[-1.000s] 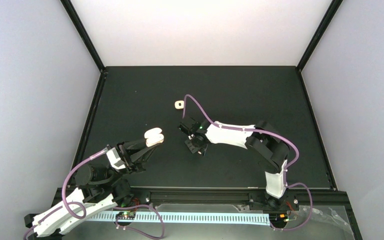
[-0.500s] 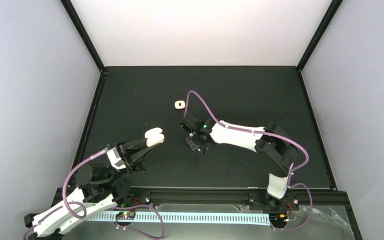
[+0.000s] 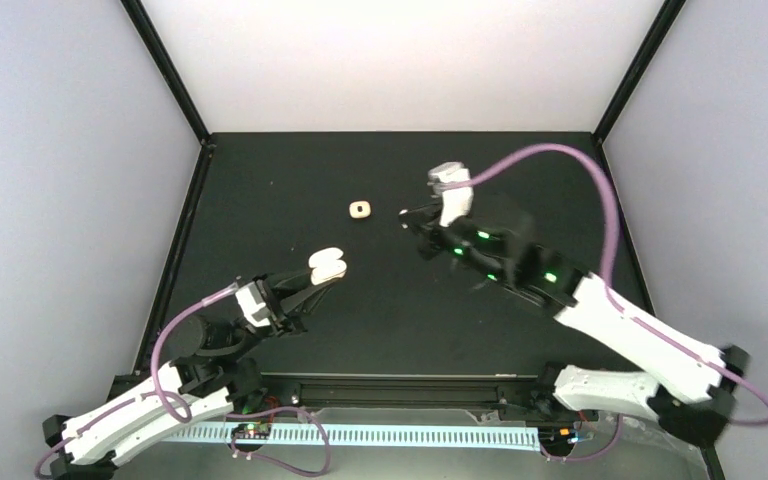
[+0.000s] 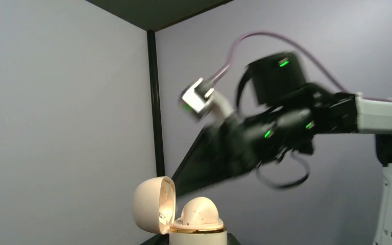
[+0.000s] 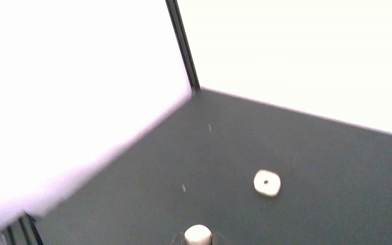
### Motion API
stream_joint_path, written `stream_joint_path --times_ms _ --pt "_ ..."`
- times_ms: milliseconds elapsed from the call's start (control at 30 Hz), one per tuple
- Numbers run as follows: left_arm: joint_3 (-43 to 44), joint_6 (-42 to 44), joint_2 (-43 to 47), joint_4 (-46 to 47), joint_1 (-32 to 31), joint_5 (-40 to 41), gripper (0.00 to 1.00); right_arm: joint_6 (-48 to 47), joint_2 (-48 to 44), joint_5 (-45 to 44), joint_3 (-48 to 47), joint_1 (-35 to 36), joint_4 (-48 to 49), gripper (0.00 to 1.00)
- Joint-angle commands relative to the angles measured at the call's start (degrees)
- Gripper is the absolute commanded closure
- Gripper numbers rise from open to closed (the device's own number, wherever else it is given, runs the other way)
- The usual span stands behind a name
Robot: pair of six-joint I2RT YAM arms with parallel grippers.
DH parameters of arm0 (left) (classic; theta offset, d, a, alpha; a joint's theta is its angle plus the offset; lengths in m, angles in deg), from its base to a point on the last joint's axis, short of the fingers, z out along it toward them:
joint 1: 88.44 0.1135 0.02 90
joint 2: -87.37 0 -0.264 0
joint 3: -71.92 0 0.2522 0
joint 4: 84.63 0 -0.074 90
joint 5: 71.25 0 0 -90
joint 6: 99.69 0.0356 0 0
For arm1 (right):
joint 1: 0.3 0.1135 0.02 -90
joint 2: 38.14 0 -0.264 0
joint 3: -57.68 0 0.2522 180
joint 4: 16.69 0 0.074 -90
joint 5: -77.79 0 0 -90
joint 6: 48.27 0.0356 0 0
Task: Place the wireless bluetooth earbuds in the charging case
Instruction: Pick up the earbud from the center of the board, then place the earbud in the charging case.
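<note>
The cream charging case is held off the table, with my left gripper shut on its base. In the left wrist view its lid hangs open to the left, and a rounded cream dome stands above the gold-rimmed base. My right gripper is raised above the mat, right of centre, shut on a small cream earbud pinched between its fingertips. Another earbud, squarish with a dark dot, lies loose on the mat, just left of the right fingertips.
The black mat is fenced by black frame posts and pale walls. The right arm's purple cable arcs high over the far right of the mat. The right arm crosses the left wrist view, blurred.
The right arm has lifted off the mat near the centre and swung up toward the back right, its jaws closing slightly. The left gripper has carried the case a little to the right.
</note>
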Motion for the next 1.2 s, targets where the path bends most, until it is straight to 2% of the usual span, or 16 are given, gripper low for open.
stream_joint_path --times_ms 0,100,267,567,833,1033,1167 --pt "3.8 0.1 -7.1 9.7 0.3 -1.4 0.98 -3.7 -11.7 -0.9 5.5 -0.1 12.7 0.99" --pt "7.0 0.8 -13.9 15.8 0.3 -2.5 0.99 -4.7 -19.3 1.6 8.0 -0.2 19.7 0.99" --pt "13.6 0.4 -26.1 25.9 0.3 -7.3 0.98 -3.9 -24.8 8.1 9.4 -0.1 25.7 0.99" --pt "24.9 -9.7 -44.3 40.9 0.3 -16.5 0.98 -4.6 -31.7 14.4 11.9 -0.2 33.7 0.99" --pt "31.1 -18.1 -53.9 48.7 0.3 -20.9 0.99 -6.4 -34.3 16.3 12.2 -0.2 33.7 0.99" --pt "31.9 -21.7 -58.5 55.5 0.2 -22.0 0.99 -6.9 -33.4 18.3 10.9 -0.1 31.1 0.99" --pt "31.9 -22.4 -58.5 53.1 0.2 -23.4 0.98 -7.5 -33.2 20.0 10.3 -0.1 30.2 0.99"
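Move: The left gripper already holds the open charging case, and the right already pinches an earbud. The earbud lies about 13 cm ahead of the left hand, 11 cm to its right and some 4 cm lower. From the right hand the case is roughly 12 cm back, 10 cm to the left and 5 cm up. The square ring on the board sits about 25 cm ahead of the right hand, 12 cm left and 33 cm below. Lift the right gripper some 20 cm while drawing it back about 15 cm and to the right, fingers shut on the earbud and swinging from slightly downward to point up. Meanwhile bring the left gripper right about 14 cm and up 12 cm, turning it clockwise nearly 30 degrees, with its hold on the case kept, so that case and earbud draw near each other. ##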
